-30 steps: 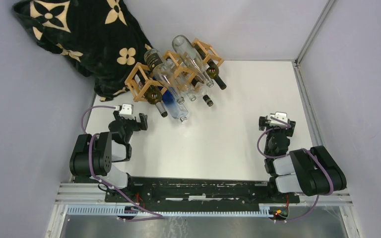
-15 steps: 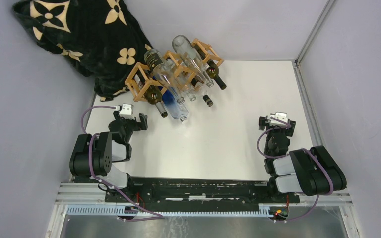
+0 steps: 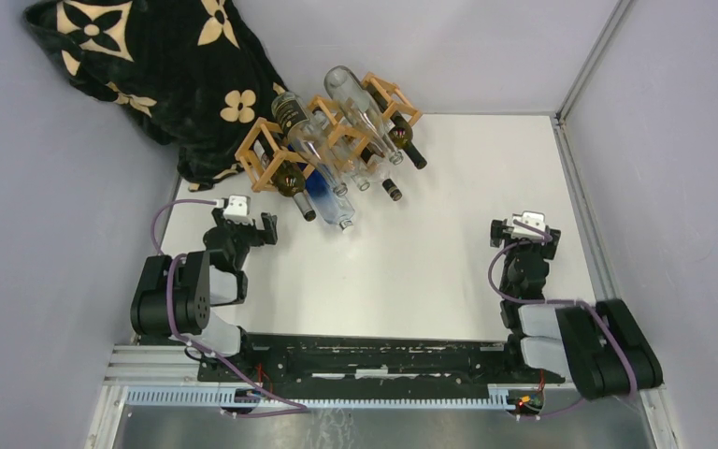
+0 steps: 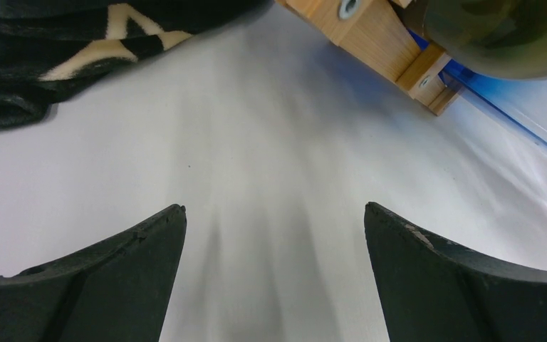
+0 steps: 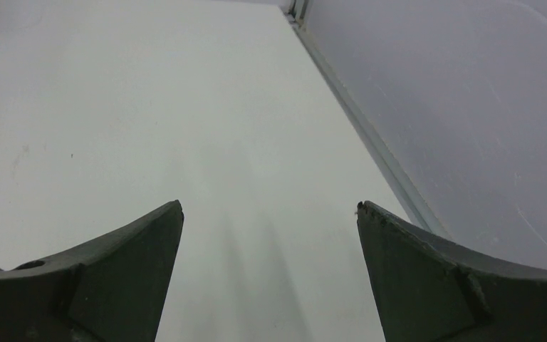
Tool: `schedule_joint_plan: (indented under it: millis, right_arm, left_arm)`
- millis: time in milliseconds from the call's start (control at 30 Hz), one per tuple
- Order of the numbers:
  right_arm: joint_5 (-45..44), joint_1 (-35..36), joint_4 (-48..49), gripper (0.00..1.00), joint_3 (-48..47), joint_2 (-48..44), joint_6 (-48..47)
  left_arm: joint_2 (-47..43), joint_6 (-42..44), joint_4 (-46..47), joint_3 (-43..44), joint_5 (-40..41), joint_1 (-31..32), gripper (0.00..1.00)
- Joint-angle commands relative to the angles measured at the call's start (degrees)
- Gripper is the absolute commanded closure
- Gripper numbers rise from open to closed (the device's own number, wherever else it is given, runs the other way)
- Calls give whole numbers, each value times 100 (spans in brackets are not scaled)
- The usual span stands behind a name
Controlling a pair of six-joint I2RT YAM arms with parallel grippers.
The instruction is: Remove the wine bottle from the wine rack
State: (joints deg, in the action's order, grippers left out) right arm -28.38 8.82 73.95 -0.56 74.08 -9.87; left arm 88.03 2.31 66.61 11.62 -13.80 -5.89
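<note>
The light-brown wooden wine rack (image 3: 260, 150) stands at the table's far left and holds several bottles lying with their necks toward me. A clear wine bottle (image 3: 363, 108) lies on top, a dark one (image 3: 293, 184) sits in the left cell, and a blue-tinted one (image 3: 323, 195) lies low in front. My left gripper (image 3: 246, 221) is open and empty, just in front of the rack's left end. In the left wrist view the gripper (image 4: 274, 214) faces bare table, with the rack's corner (image 4: 370, 28) and the dark bottle (image 4: 498, 35) at upper right. My right gripper (image 3: 524, 231) (image 5: 271, 210) is open and empty, far right.
A black cloth with cream flower prints (image 3: 150, 65) is heaped at the far left behind the rack; it also shows in the left wrist view (image 4: 57, 43). A grey wall and metal rail (image 5: 370, 135) run along the table's right edge, close to my right gripper.
My right arm's rear links have dropped back toward the near right corner; its gripper has hardly shifted. The left arm, rack and bottles have not moved.
</note>
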Motion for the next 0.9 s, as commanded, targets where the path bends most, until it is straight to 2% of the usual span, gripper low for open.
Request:
schedule_joint_plan:
  millis: [0,67,100,167,200,267,333,400,533,600,700,767,867]
  right_arm:
    - [-373,-32,-1094,2,150,-1113,322]
    - [-69,-31,-973,2,260,-1650,406]
    - [-23,-34,-1098,2,213,-1887,596]
    - [-84,-30,-2140,2,-326,-2156,1107]
    - [-140,-30,-2965,2,-763,-2195,1415]
    - [71,-30,-4058,2,-1503,-2057,1416]
    - [161,-32,-4701,2,-2091,-1790,1476]
    - [-332,-38,-5537,2,-2747,-1598,2448]
    - [-27,-49,-6393,2,-3465,-1533,3307]
    - [953,-51,-6273,2,-3718,-1409,3057]
    - [2089,3,-6649,2,-4446,-1025,2985]
    - [2362,304,-7058,2,-5154,-709,2830]
    - [2307,1058,-7707,2,-6147,-335,2468]
  left_arm:
    - [-290,-207,289,38,26,-96,0]
    - [-431,-210,138,92,-85,-125,0]
    - [-646,-210,-309,229,-166,-155,0]
    - [-1235,-187,-1788,896,-172,-158,0]
    - [-1497,-76,-2742,1232,-194,-164,0]
    - [-1758,167,-4077,1862,-234,-163,0]
    - [-1982,359,-5122,2355,-324,-229,0]
    - [-2240,460,-5917,2699,-534,-347,0]
    - [-2655,621,-7180,3325,-789,-469,0]
    - [-2702,726,-7933,3832,-916,-483,0]
    - [-2641,795,-8719,4503,-1039,-487,0]
    - [-2582,800,-9132,4973,-1103,-498,0]
    - [-2465,691,-9570,5630,-1172,-495,0]
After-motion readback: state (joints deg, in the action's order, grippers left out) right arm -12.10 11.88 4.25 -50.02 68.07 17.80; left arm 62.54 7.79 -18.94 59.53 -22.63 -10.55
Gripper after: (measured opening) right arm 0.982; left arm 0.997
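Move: The left wine bottle, in the left end of the rack, lies about 12 cm ahead of the left hand, 11 cm to its right and a few cm higher. The blue bottle is some 7 cm ahead and 19 cm right, slightly lower; the labelled clear bottle is 14 cm ahead, 15 cm right, higher. From the right hand, the right wine bottle is roughly 23 cm ahead and 28 cm left, near hand height; the large clear bottle sits 6 cm left of that bottle and higher. Upward go both arms, fingers wide open and touching nothing. The left hand climbs about 20 cm, edging forward and back again, tipping down slightly. The right rises 13 cm, then reaches forward and swings ever faster left towards the right wine bottle, its left side rolling up nearly 30 degrees and its fingers turning counter-clockwise. ##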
